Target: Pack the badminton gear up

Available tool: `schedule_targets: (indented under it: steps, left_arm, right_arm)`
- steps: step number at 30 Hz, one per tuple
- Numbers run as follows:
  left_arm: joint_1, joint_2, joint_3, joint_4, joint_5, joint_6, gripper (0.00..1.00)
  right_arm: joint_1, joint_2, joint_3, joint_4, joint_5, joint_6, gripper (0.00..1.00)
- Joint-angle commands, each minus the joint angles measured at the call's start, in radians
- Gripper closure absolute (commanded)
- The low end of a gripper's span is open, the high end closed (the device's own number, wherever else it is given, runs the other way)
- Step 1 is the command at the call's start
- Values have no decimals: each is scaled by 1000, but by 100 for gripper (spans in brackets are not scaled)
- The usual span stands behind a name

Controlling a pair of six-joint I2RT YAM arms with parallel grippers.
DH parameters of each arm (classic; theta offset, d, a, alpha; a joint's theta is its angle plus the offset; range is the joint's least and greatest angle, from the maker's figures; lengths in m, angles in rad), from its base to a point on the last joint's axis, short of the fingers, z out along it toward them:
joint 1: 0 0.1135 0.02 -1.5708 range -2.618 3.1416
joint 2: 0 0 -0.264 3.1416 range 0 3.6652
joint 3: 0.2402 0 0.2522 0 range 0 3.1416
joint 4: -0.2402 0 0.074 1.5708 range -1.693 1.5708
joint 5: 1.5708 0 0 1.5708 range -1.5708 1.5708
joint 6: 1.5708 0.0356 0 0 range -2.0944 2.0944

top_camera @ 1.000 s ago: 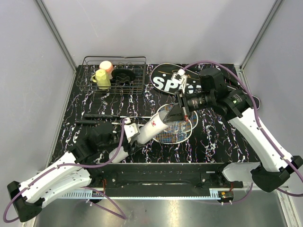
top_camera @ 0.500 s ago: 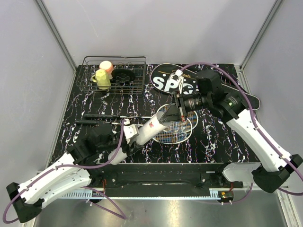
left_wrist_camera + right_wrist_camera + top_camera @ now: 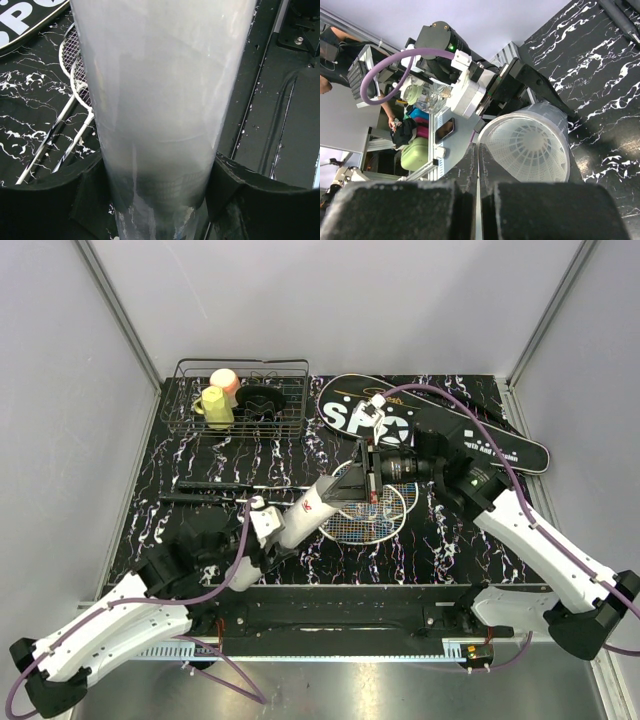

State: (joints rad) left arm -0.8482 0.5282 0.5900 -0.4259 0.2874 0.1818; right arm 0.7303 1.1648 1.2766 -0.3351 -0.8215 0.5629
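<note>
My left gripper (image 3: pixel 282 524) (image 3: pixel 160 167) is shut on the long white tube (image 3: pixel 318 502) (image 3: pixel 160 90), holding it slanted above the table with its open mouth up and to the right. In the right wrist view a white shuttlecock (image 3: pixel 532 150) sits nested inside the tube (image 3: pixel 555 120). My right gripper (image 3: pixel 360 477) (image 3: pixel 479 148) is shut; its tips pinch the rim of the tube's mouth. Two rackets (image 3: pixel 368 515) (image 3: pixel 75 70) lie on the table below, heads overlapping, shafts running left. The black "SPORT" bag (image 3: pixel 450 435) (image 3: pixel 22 20) lies at the back right.
A black wire basket (image 3: pixel 240 400) with a yellow cup (image 3: pixel 215 406) and a pink cup (image 3: pixel 226 380) stands at the back left. The racket handles (image 3: pixel 185 490) reach toward the table's left side. A black rail (image 3: pixel 350 605) runs along the near edge.
Both arms have shifted left and nearer: the tube has drawn back with the left gripper, and the right gripper has followed, staying shut at its mouth.
</note>
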Motion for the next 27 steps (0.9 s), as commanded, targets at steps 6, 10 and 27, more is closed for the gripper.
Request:
schedule_targets:
  steps: [6, 10, 27]
  left_arm:
    - [-6, -66, 30, 289, -13, 10, 96]
    - [-6, -86, 25, 303, -43, 10, 96]
    - [-5, -134, 5, 322, -80, 15, 96]
  right_arm:
    - [70, 41, -81, 66, 228, 69, 100]
    - [90, 32, -163, 183, 266, 150, 100]
    - [52, 65, -108, 281, 36, 325, 58]
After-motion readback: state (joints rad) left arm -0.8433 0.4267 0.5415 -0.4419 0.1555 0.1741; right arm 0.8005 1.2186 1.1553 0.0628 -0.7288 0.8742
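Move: My left hand grips the tube, its mouth about 11 cm ahead, 9 cm to the right and 14 cm above that hand. My shut right fingers sit at the rim, the mouth's middle roughly 2 cm to their left, 1 cm ahead and 3 cm below. From the right hand, the racket heads lie about 10 cm to the right, level, and some 28 cm down; the SPORT bag's middle is roughly 27 cm right and 17 cm ahead, equally far below. With my right fingers staying at the tube's rim, I follow the mouth left about 4 cm, first easing slightly forward; the fingertips tilt up, the hand rolls, and only near the end do the shut fingers spread to nearly half open. My left hand keeps its grip, carrying the tube about 2 cm left and a little forward, turning it counter-clockwise by some 8 degrees. ##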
